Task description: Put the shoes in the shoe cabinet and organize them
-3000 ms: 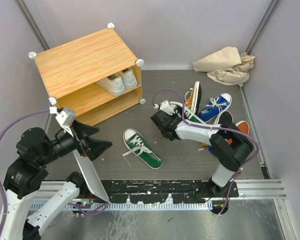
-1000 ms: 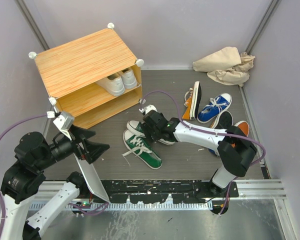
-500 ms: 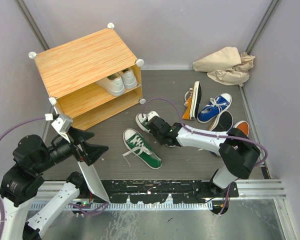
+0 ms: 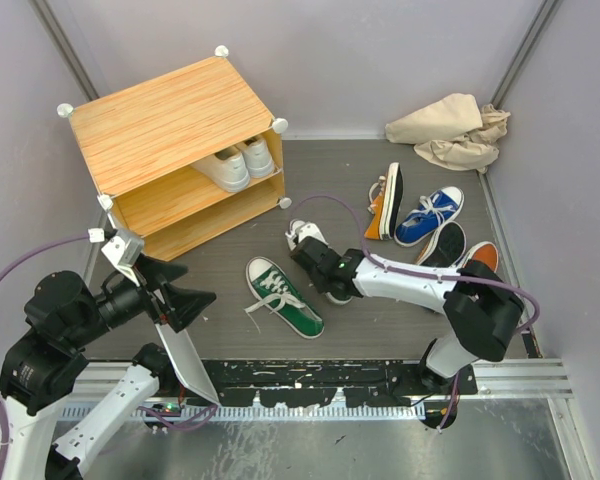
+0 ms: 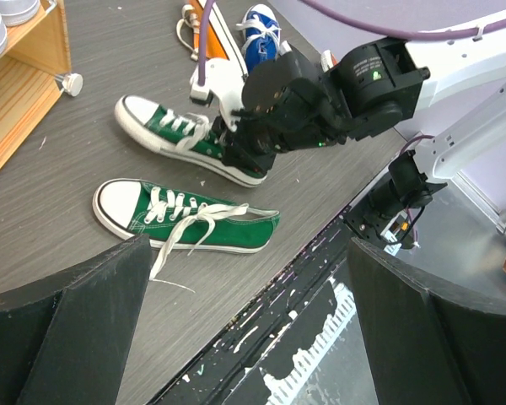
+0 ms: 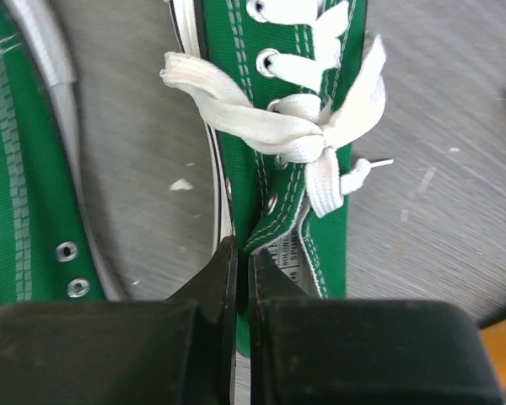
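The shoe cabinet (image 4: 165, 120) stands at the back left with its front open and a white pair (image 4: 238, 162) on its shelf. One green shoe (image 4: 283, 297) lies flat on the floor. My right gripper (image 6: 243, 253) is shut on the side wall of the other green shoe (image 6: 287, 202), whose white toe (image 4: 305, 235) points toward the cabinet. The left wrist view shows that held green shoe (image 5: 185, 139) beside the flat green shoe (image 5: 185, 221). Low at the near left, my left gripper (image 4: 185, 283) is open and empty.
An orange shoe (image 4: 380, 205) stands on its side, with a blue shoe (image 4: 430, 215) and more shoes (image 4: 460, 250) at the right. A beige cloth (image 4: 450, 130) lies in the back right corner. A pale grey panel (image 4: 180, 355) leans by the left arm.
My right gripper has shut on the second green shoe. That shoe has shifted right and turned, so its toe now points more toward the back wall. The left arm has barely moved.
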You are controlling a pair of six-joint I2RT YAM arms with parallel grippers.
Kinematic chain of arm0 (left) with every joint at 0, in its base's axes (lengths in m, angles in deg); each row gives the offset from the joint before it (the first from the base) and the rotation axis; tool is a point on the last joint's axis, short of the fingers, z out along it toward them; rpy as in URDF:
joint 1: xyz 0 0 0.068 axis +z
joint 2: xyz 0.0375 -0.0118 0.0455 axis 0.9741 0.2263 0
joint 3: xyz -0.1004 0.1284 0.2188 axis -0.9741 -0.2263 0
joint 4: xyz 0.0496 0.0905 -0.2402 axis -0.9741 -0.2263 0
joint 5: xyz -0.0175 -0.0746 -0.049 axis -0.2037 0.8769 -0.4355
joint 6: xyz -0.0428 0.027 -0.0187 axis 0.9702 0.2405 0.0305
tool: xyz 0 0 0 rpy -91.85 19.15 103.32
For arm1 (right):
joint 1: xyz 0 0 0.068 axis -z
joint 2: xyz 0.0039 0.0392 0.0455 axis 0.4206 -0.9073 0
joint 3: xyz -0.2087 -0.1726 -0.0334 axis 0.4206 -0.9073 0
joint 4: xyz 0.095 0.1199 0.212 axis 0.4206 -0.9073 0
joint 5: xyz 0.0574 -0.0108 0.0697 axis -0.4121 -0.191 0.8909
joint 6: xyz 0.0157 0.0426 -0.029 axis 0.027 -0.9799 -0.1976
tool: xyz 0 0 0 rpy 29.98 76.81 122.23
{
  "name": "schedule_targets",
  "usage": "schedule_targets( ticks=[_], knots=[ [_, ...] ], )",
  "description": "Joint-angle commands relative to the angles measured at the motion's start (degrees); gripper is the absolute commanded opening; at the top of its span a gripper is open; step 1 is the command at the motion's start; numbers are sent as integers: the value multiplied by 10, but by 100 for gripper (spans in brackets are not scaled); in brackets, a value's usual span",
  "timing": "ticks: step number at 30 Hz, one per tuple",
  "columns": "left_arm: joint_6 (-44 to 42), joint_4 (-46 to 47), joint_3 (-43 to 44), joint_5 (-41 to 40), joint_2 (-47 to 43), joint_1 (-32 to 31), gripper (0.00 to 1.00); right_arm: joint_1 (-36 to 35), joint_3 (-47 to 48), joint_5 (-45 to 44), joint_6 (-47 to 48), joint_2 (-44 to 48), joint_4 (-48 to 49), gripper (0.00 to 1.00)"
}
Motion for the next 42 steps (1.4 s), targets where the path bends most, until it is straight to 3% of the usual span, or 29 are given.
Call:
schedule_targets(
  ticks=[1, 7, 8, 13, 18, 26, 42],
  knots=[
    [-1, 23, -1, 2, 0, -1, 99, -29, 10, 42, -28, -24, 56, 1],
    [-3, 23, -2, 1, 2, -1, 99, -58, 10, 84, -38, -38, 75, 1],
    [-4, 23, -3, 2, 2, 0, 99, -59, 13, 87, -38, -38, 75, 6],
    [-3, 25, -10, 1, 1, 0, 99, -60, 32, 76, -37, -29, 39, 56],
    [-5, 25, -7, 1, 2, -1, 99, -60, 42, 69, -26, 29, -2, 77],
    [-4, 25, -9, 0, 3, 0, 99, -60, 36, 140, 6, 86, -24, 91],
    [1, 17, -20, -13, -3, 0, 99, -60, -5, 191, 37, 57, -16, 92]
  ],
)
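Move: My right hand still pinches the collar of one green shoe, near its heel. The other green shoe, which I bring it beside, has its middle about 9 cm to the left, 4 cm back and a little below. The cabinet's near foot is some 18 cm ahead and 9 cm left, the orange shoe 18 cm ahead and 10 cm right. From my left hand, that other green shoe is roughly 9 cm ahead, 11 cm right and 30 cm below. I draw the pinched green shoe back and left towards its mate, about 5 cm, while lowering it nearly 3 cm, then spread my right fingers and let go of the collar. I lift about 7 cm clear, then ease back and slightly left, turning some 10 degrees counter-clockwise and sinking a little, open fingers over the two heels. ##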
